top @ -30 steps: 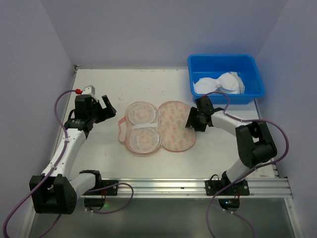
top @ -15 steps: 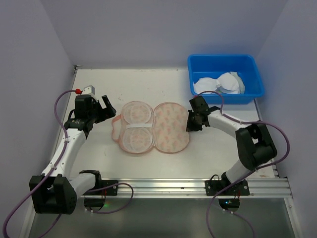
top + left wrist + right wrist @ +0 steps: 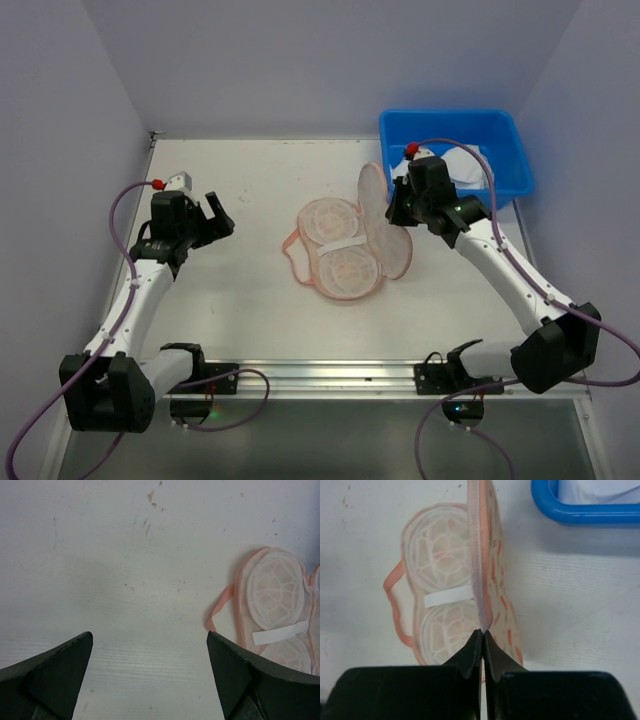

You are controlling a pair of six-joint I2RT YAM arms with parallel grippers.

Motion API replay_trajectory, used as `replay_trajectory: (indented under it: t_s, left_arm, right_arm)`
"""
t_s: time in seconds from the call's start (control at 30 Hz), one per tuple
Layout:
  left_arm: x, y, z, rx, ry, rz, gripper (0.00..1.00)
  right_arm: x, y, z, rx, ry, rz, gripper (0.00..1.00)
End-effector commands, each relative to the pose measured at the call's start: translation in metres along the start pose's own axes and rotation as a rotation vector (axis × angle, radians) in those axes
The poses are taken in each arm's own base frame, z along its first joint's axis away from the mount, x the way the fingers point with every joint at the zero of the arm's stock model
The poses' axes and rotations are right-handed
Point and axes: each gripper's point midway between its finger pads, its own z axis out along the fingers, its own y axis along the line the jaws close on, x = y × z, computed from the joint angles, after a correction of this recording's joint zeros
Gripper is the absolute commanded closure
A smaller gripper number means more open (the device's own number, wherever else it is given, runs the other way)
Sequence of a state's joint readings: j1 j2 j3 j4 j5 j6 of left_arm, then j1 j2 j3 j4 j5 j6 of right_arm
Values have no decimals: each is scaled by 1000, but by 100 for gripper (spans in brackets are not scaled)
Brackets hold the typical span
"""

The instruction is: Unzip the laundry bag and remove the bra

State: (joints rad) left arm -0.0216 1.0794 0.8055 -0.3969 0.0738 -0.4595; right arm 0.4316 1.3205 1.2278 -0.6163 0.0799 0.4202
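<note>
The laundry bag (image 3: 340,252) lies unzipped mid-table, its mesh-lined half (image 3: 442,555) flat with a white band across it. Its printed flap (image 3: 374,193) stands up on edge. My right gripper (image 3: 396,212) is shut on that flap's zipper rim (image 3: 480,570), and the jaws (image 3: 483,631) pinch it between the tips. The white bra (image 3: 466,164) lies in the blue tub (image 3: 450,117), partly behind my right arm. My left gripper (image 3: 222,222) hovers open left of the bag, with nothing between its fingers (image 3: 149,634). The bag (image 3: 277,587) is at the right edge of the left wrist view.
The bag's pink strap (image 3: 292,248) loops out on its left side, toward my left gripper. The blue tub (image 3: 580,512) sits at the back right corner, close behind the raised flap. Walls enclose the table on the left, right and back.
My right gripper shut on the printed flap's rim and rose toward the tub, standing the flap upright. The whole bag was dragged rightward. The left arm stayed still.
</note>
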Motion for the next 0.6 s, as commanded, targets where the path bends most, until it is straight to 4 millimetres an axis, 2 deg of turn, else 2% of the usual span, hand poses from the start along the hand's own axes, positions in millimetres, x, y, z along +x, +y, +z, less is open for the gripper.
replay_trajectory:
  t_s: [0.0, 0.03, 0.13, 0.17, 0.23, 0.27, 0.4, 0.57]
  left_arm:
    - [-15, -3, -3, 22, -60, 24, 0]
    - [-15, -4, -3, 22, -61, 24, 0]
    - [-15, -3, -3, 22, -60, 24, 0]
    - [-15, -4, -3, 24, -61, 24, 0]
    - [-14, -4, -3, 25, -59, 24, 0]
    - [-14, -4, -3, 25, -59, 24, 0]
    - [-14, -5, -3, 29, -58, 24, 0]
    - [-14, -4, -3, 29, -58, 26, 0]
  right_arm:
    - [6, 32, -7, -147, 55, -54, 100]
    - [14, 46, -2, -195, 89, -66, 100]
    - [25, 64, 14, -234, 124, -84, 100]
    - [39, 70, 26, -239, 170, -82, 100]
    - [49, 87, 37, -285, 191, -80, 100]
    - [61, 91, 48, -290, 227, -65, 100]
    - [79, 115, 72, -347, 274, -50, 100]
    - [89, 142, 89, -432, 282, -31, 100]
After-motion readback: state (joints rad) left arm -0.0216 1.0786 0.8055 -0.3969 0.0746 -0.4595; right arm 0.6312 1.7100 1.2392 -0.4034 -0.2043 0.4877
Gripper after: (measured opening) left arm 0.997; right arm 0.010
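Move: My right hand already holds the loose edge of the laundry bag's printed flap, pulled up some 20 cm over the table. The bag's open mesh half lies about 11 cm to the left, practically level with the hand, 19 cm below. Its orange strap is about 22 cm left and 2 cm back. The blue bin with the bra sits roughly 26 cm ahead and 22 cm right. From my left hand the mesh half is about 28 cm right and 3 cm ahead, 13 cm below. Keeping the flap's edge pinched in shut fingers, I sweep my right hand about 14 cm left over the mesh half, level at first and then sinking some 10 cm, towards the rim on the strap side. Meanwhile the wrist turns counter-clockwise by about 20 degrees and tips the fingers farther down. ##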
